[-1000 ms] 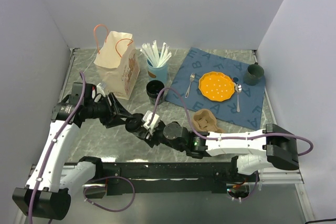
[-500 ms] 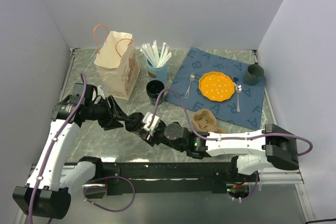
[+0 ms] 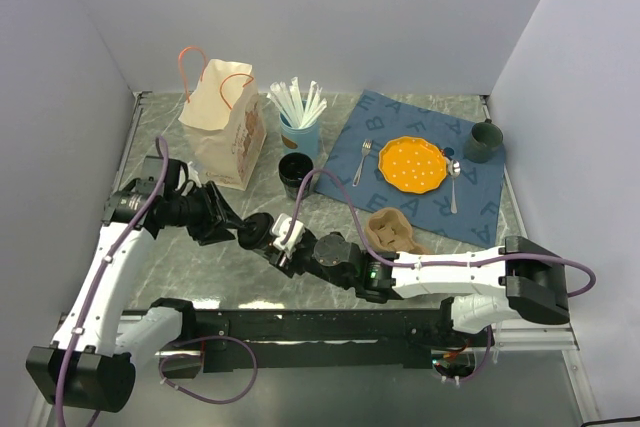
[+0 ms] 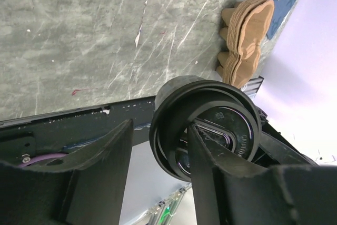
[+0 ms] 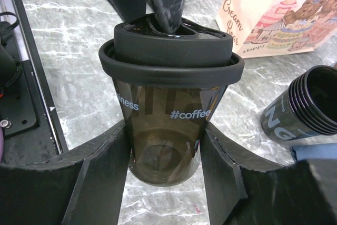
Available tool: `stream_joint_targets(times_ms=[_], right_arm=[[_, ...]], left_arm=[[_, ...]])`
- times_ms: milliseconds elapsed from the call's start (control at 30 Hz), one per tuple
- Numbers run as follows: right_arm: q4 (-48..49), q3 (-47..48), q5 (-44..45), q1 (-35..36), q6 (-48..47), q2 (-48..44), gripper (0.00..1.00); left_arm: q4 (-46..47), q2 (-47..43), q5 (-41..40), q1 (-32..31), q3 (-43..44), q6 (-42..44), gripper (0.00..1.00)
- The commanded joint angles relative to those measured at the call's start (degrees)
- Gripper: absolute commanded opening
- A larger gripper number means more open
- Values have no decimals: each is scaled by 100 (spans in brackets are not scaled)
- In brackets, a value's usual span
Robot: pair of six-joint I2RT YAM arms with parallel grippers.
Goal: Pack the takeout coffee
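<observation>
The takeout coffee [image 5: 171, 114], a dark see-through cup with a black lid and "#coffee" print, hangs above the marble table between the two arms [image 3: 260, 234]. My right gripper [image 5: 166, 151] is shut on its lower body, one finger pressed on each side. In the top view that gripper [image 3: 277, 241] reaches in from the right. My left gripper [image 4: 160, 135] meets the lid [image 4: 216, 125] from the left and stands open. One finger lies across the lid's face; the other is outside the rim with a gap. The cream paper bag [image 3: 222, 132] stands upright at the back left.
A lidless black cup [image 3: 295, 172] and a light-blue straw cup [image 3: 300, 132] stand right of the bag. A cardboard cup carrier [image 3: 392, 230] lies by the blue mat [image 3: 470, 197], which bears an orange plate [image 3: 411, 164] and cutlery. A grey-green mug [image 3: 483, 141] sits far right.
Both grippers and the cup have hardly moved sideways. The left jaws have narrowed slightly around the lid's rim.
</observation>
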Motion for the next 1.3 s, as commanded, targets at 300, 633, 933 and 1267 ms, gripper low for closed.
stream_joint_targets(times_ms=[300,633,933,1267], right_arm=[[275,24,-204,-7,-56,86,56],[64,33,-283,2,-4,183,67],[-199,-108,-379,19,84,-28,78],[-595,-635,-942,28,233,-801,99]], left_arm=[[765,-49,441,-16,-539,-198,28],[1056,13,556,-51,-768,-321,6],[1135,30,468,-60,-786,-339,4],[1073,189,-16,-69,-478,-155,3]])
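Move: The lidded coffee cup, lid tilted up towards my left hand, has its middle about 7 cm to that hand's right, 2 cm back and 5 cm below; my right fingers still grip its lower body, its middle 2 cm left of and 2 cm above them. From my left hand, the stack of black cups is roughly 17 cm ahead, 14 cm right and 8 cm lower, and the paper bag some 25 cm ahead, 4 cm left, slightly lower. I sink my left hand about 3 cm and close its half-open fingers over the near edge of the cup's lid, my right hand going down with it by some 2 cm while still around the cup. Then I spread my right fingers wide, let go of the cup and draw that hand down, back and to the right, as my left fingers close almost completely at the lid's rim. ##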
